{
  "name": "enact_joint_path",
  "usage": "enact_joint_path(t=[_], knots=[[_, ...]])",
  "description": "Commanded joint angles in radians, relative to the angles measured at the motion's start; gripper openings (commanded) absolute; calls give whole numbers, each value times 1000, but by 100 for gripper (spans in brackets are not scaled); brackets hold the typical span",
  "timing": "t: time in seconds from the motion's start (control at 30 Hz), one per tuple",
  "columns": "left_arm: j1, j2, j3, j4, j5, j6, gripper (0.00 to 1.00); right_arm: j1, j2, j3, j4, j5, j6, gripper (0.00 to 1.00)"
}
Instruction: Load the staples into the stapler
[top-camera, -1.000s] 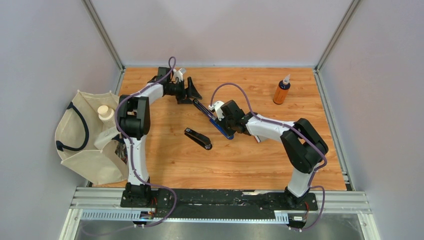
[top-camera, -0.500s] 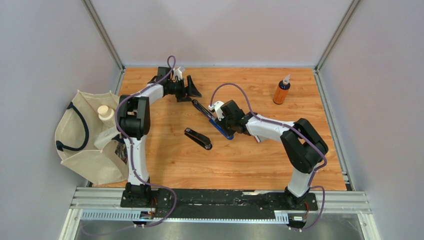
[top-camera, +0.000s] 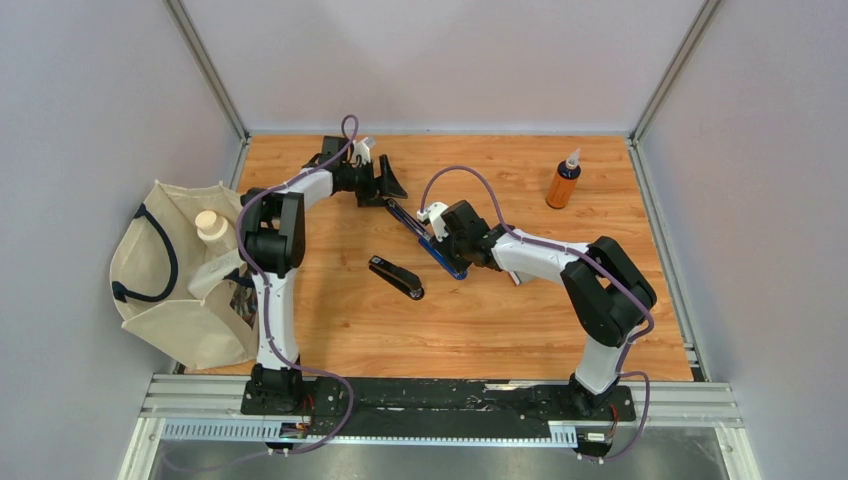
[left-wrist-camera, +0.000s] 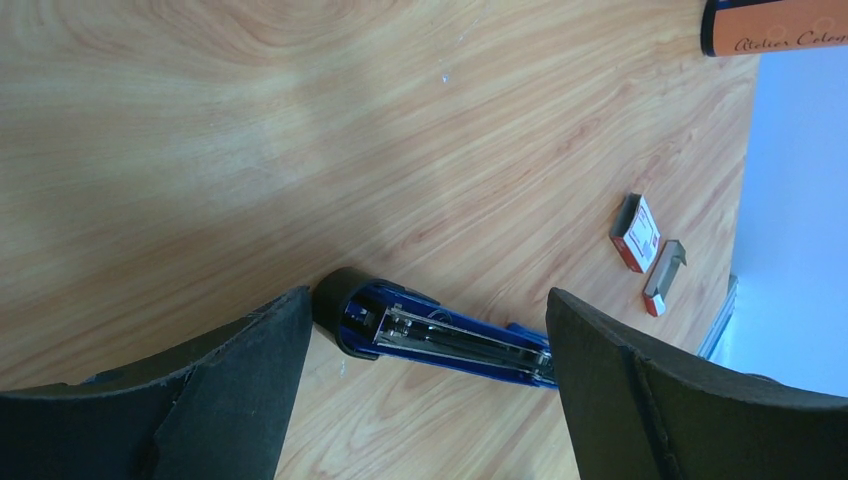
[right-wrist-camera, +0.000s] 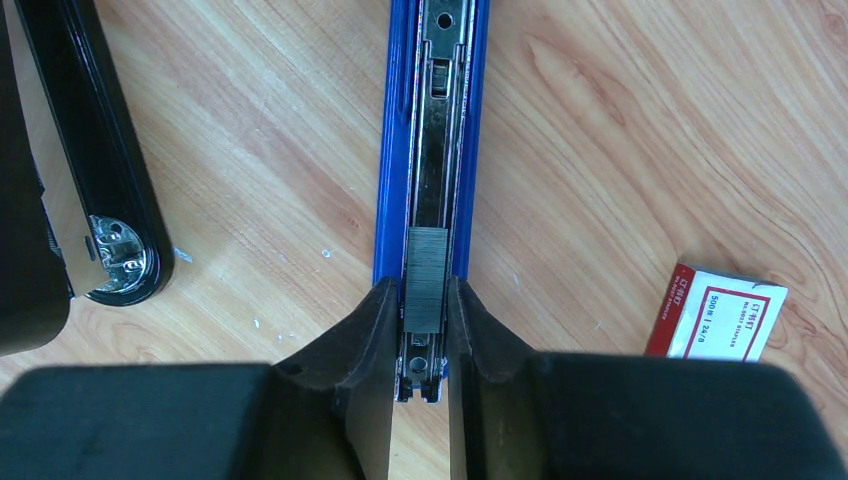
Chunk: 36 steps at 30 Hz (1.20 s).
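Observation:
The blue stapler (top-camera: 420, 235) lies opened flat on the wooden table, its metal channel (right-wrist-camera: 432, 120) facing up. My right gripper (right-wrist-camera: 423, 292) is shut on the grey staple strip (right-wrist-camera: 426, 275), which sits in the near end of that channel. The white staple box with a red label (right-wrist-camera: 725, 315) lies just right of the stapler. In the left wrist view the box (left-wrist-camera: 636, 232) shows beside a small grey and red piece (left-wrist-camera: 663, 277). My left gripper (left-wrist-camera: 428, 302) stands open at the stapler's black far end (left-wrist-camera: 345, 305), touching nothing.
A black stapler (top-camera: 395, 277) lies left of the blue one, close to my right fingers (right-wrist-camera: 95, 180). An orange bottle (top-camera: 563, 182) stands at the back right. A cream tote bag (top-camera: 175, 275) holding a bottle hangs off the table's left edge.
My left gripper has shifted slightly to the right near the stapler's far end, still open. The right gripper holds its place on the strip.

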Motion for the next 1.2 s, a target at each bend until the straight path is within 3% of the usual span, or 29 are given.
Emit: enact_joint_path(t=[0.0,0.6,1.17], knots=[[-18,30,43,-13,3,16,95,12,28,-8,-7,-37,-1,22],[-32,-35,-23,186,254,-42,95,12,57,-6,-3,-16,-16,21],[-64,-177,-158,511,362,-298,95,12,76,-6,6,-2,-25,20]])
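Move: The open blue stapler's lid end is right by the left hand's lower fingertip, roughly 1 cm back, 1 cm left and 2 cm below the hand point. From there the row of staples in the magazine lies some 13 cm back and 11 cm right, 3 cm down, and the black stapler about 19 cm straight back, 4 cm down. From the right hand the lid end is about 15 cm ahead and 13 cm left, near level. The blue stapler's lid end is levered up off the table by the left hand's lower fingertip, fingers wide open throughout: the hand climbs about 6.5 cm, fastest at the end, drifting 2.5 cm right towards the magazine while the wrist tilts nearly 20 degrees. The right hand keeps its grip at the magazine's near end and sinks about 1 cm. ##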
